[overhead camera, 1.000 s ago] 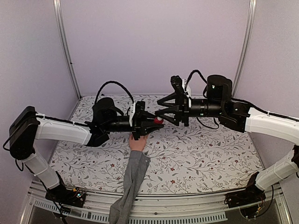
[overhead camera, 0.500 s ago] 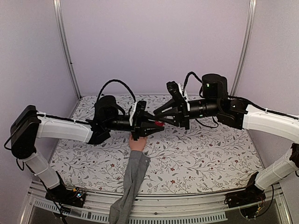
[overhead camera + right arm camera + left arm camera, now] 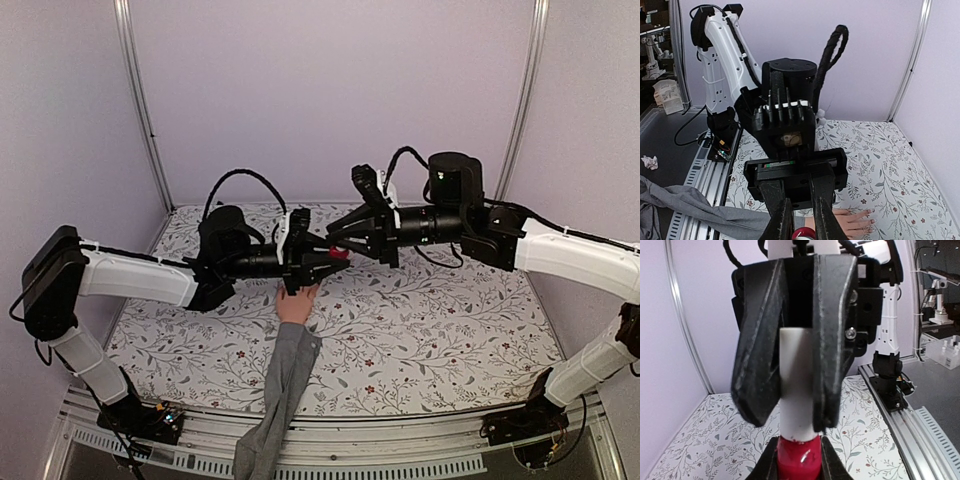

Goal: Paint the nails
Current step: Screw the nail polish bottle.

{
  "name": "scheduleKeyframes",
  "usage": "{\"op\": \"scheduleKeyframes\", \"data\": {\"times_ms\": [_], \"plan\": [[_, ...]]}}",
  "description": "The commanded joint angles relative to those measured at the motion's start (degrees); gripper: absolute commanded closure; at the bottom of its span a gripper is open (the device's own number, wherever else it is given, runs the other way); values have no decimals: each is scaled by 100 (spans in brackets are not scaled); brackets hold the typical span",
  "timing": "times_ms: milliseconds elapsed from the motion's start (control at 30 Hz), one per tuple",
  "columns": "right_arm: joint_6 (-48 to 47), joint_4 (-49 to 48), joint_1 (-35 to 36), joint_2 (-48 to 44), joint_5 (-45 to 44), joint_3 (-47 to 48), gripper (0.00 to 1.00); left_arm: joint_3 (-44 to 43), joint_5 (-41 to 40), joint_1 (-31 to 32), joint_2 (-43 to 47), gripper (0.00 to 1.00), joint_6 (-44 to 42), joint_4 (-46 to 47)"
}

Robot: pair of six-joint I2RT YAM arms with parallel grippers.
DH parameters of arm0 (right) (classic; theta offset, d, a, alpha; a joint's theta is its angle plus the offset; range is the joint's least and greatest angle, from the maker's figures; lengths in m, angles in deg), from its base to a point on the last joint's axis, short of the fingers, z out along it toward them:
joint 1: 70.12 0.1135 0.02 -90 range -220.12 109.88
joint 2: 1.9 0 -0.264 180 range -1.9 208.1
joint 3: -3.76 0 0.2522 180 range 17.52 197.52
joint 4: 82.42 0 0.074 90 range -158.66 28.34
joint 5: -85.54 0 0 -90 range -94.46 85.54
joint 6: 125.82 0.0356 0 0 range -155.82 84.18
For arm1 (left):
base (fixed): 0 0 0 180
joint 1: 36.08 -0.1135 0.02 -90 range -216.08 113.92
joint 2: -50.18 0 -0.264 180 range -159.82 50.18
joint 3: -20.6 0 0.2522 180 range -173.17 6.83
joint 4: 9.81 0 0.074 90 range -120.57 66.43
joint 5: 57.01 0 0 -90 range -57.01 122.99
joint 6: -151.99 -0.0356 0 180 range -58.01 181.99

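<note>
A small red polish bottle (image 3: 800,460) is held in the air by my left gripper (image 3: 799,456), which is shut on its body. The bottle's white cap (image 3: 797,390) points at the right arm, and my right gripper (image 3: 803,226) is shut on that cap. In the top view both grippers meet above the table, left (image 3: 322,267) and right (image 3: 339,247), around the bottle (image 3: 339,256). Below them lies the peach mannequin hand (image 3: 296,306) with its grey sleeve (image 3: 280,390). Its nails (image 3: 871,212) show in the right wrist view, unpainted as far as I can tell.
The floral table cover (image 3: 440,330) spreads under both arms. Lilac walls with metal corner posts (image 3: 140,100) close the back and sides. The rail (image 3: 400,440) with the arm bases runs along the near edge.
My right gripper has shut on the bottle's cap. The left gripper has kept its grip, and the joined grippers sit about as high as before.
</note>
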Motion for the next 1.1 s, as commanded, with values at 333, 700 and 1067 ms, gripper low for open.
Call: {"op": "scheduleKeyframes", "data": {"times_ms": [333, 700, 1067], "plan": [[889, -128, 8, 368, -1203, 211, 100, 380, -2647, 45, 30, 100, 232, 1557], [1777, -179, 8, 704, -2044, 355, 100, 212, -3972, 311, -355, 100, -367, 1697], [2685, -363, 17, 745, -2662, 302, 100, -174, -5655, 759, -913, 100, -1420, 2020]]}}
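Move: The left hand's fingers hold the red nail polish bottle upright; its white cap, already pinched by the right hand, sits about 5 cm above the left hand, level with it forward and sideways. From the right hand, the bottle is roughly 5 cm straight below. The rubber hand lies on the table about 8 cm ahead of the left hand, some 10 cm to its left and 23 cm below. Keeping the bottle pinched below and the cap pinched above, both hands travel together some 9 cm forward, dipping slightly towards the end. On the way they turn against each other to screw the cap: the left hand swings the bottle about 40 degrees counter-clockwise while the right hand twists the cap just under 30 degrees clockwise and rolls so that its forward side dips, neither grip loosening. ##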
